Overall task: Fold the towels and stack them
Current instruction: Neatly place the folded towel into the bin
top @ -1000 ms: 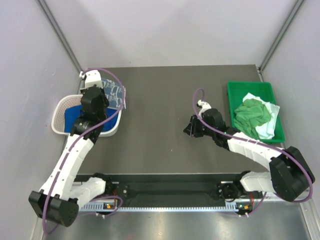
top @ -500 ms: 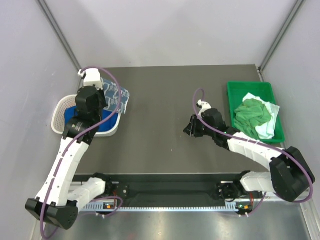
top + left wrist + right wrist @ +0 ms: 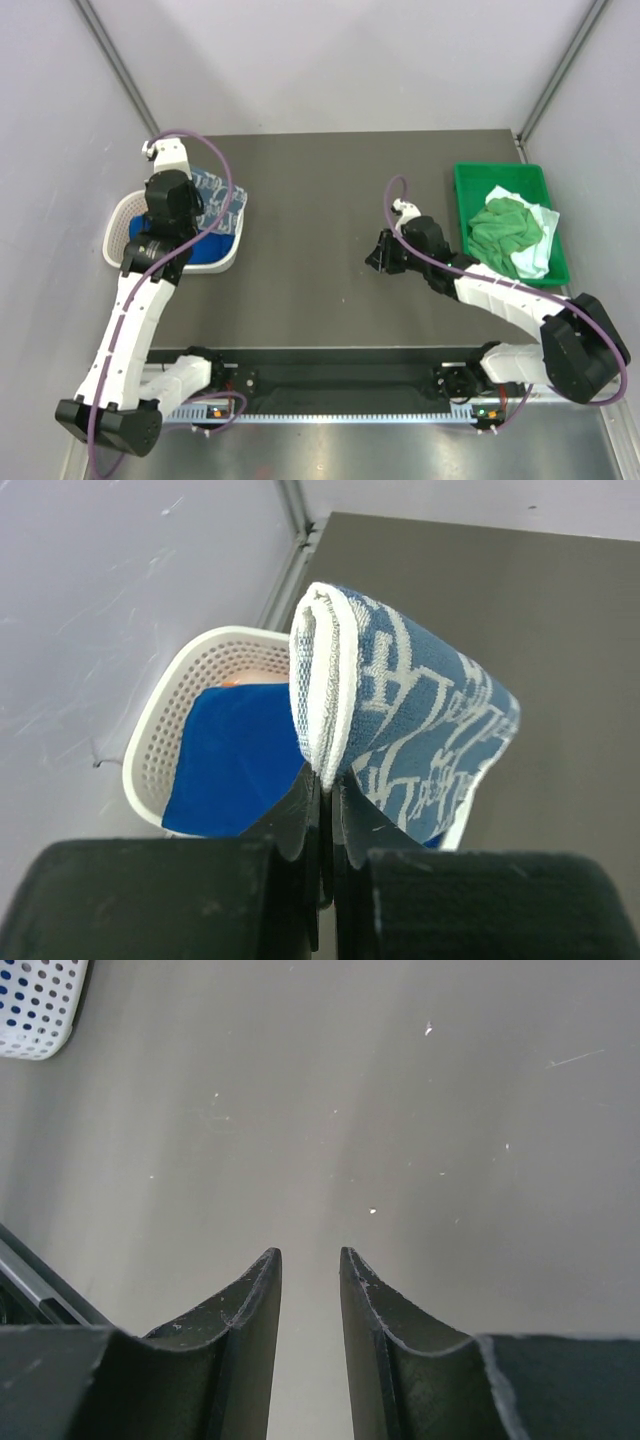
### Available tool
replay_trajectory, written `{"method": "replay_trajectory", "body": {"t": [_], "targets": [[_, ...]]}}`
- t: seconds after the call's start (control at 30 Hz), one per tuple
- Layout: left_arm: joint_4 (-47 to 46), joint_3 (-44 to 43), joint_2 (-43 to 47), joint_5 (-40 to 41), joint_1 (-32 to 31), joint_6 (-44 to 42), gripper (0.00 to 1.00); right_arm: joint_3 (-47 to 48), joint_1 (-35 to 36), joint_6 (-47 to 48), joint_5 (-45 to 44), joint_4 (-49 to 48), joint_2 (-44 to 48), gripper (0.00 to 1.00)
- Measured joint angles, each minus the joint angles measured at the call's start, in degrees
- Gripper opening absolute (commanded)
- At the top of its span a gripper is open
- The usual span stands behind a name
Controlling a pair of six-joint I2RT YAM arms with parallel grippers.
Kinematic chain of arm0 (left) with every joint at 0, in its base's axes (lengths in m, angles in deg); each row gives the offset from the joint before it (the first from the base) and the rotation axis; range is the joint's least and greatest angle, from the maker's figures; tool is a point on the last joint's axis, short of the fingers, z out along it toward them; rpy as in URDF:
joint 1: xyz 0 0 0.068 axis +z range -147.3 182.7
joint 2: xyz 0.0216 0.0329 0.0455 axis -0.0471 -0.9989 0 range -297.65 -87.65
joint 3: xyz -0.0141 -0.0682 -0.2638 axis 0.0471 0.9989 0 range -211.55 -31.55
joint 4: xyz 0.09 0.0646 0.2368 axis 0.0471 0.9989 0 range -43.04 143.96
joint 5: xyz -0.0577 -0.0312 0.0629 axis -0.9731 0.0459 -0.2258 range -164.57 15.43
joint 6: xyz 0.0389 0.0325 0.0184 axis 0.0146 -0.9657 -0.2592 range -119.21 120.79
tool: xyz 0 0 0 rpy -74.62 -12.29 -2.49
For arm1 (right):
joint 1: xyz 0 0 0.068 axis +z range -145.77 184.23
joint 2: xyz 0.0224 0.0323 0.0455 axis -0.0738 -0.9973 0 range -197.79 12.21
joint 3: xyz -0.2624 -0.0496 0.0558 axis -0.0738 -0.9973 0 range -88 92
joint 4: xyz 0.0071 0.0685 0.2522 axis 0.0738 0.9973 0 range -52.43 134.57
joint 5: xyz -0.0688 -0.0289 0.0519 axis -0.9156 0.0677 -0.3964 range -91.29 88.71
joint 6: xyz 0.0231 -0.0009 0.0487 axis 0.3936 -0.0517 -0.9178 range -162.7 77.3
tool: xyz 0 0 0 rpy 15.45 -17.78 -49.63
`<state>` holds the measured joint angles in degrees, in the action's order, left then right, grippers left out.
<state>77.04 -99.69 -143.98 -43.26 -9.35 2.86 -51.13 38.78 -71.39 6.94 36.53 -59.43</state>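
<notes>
My left gripper [image 3: 326, 780] is shut on the edge of a folded towel with a blue-and-white print [image 3: 400, 710]. That printed towel [image 3: 220, 195] hangs above the right side of the white mesh basket [image 3: 118, 215]. A royal blue towel [image 3: 235, 765] lies flat inside the basket. Mid-table, my right gripper [image 3: 310, 1255] is open with only bare tabletop between its fingers, and it points left in the top view [image 3: 375, 255]. A crumpled bright green towel [image 3: 505, 228] lies on a white towel [image 3: 535, 255] in the green tray [image 3: 500, 172] at the right.
The basket [image 3: 170, 700] stands at the table's left edge against the side wall. The green tray sits near the right wall. The dark tabletop [image 3: 320, 200] stretches between them. Both arm bases stand on the rail at the near edge.
My left arm has carried the printed towel leftward, over the basket. The right arm has not moved.
</notes>
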Motion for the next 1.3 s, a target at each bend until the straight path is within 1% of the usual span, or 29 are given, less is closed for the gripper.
{"method": "replay_trajectory", "body": {"t": [0.2, 0.33, 0.43, 0.67, 0.83, 0.97, 1.3], "targets": [[-1.97, 6.34, -1.46, 0.20, 6.38, 0.83, 0.00, 0.04, 0.57, 0.00, -0.04, -0.07, -0.28, 0.30], [-5.20, 10.86, -3.80, 1.51, 8.02, 0.98, 0.00, 0.33, 0.70, 0.00, -0.04, -0.15, -1.79, 0.30], [-8.39, 12.57, -5.53, 2.82, 9.35, 1.07, 0.00, 0.70, 0.83, 0.00, -0.07, -0.52, -3.26, 0.30], [-17.44, 13.27, -11.61, 4.42, 16.31, 2.45, 0.00, 0.76, 0.98, 0.20, -0.02, -1.07, -5.38, 0.30], [-21.92, 13.94, -15.85, 5.92, 19.30, 3.63, 0.00, 0.76, 0.98, 0.57, 0.02, -1.33, -6.45, 0.30], [-22.80, 13.94, -18.95, 8.94, 20.44, 5.05, 0.00, 0.76, 0.98, 0.72, 0.04, -1.51, -6.93, 0.30], [-21.73, 13.03, -22.12, 15.72, 21.59, 8.85, 0.00, 0.76, 0.98, 1.38, 0.26, -2.78, -8.02, 0.30]]}}
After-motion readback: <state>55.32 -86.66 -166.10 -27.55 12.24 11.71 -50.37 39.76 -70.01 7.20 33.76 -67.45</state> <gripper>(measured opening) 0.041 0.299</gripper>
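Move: The left gripper still pinches the patterned towel by its hem. The middle of the white bin lies about 7 cm to its left, 3 cm ahead and some 27 cm below, with the folded blue towel in it roughly 5 cm left, 3 cm ahead and 26 cm down. The free end of the patterned towel hangs to the right and slightly ahead. From the right gripper, the bin is about 42 cm left, 6 cm ahead and 5 cm lower. Bring the left gripper left and down over the white bin, about 16 cm left and 14 cm down, sinking fastest early on and easing slightly forward, to carry the pinched hem towards the bin's left end. Swing the wrist some 40 degrees counter-clockwise on the way and keep the fingers shut on the towel. Let the empty right gripper sink about 3 cm over bare table. ##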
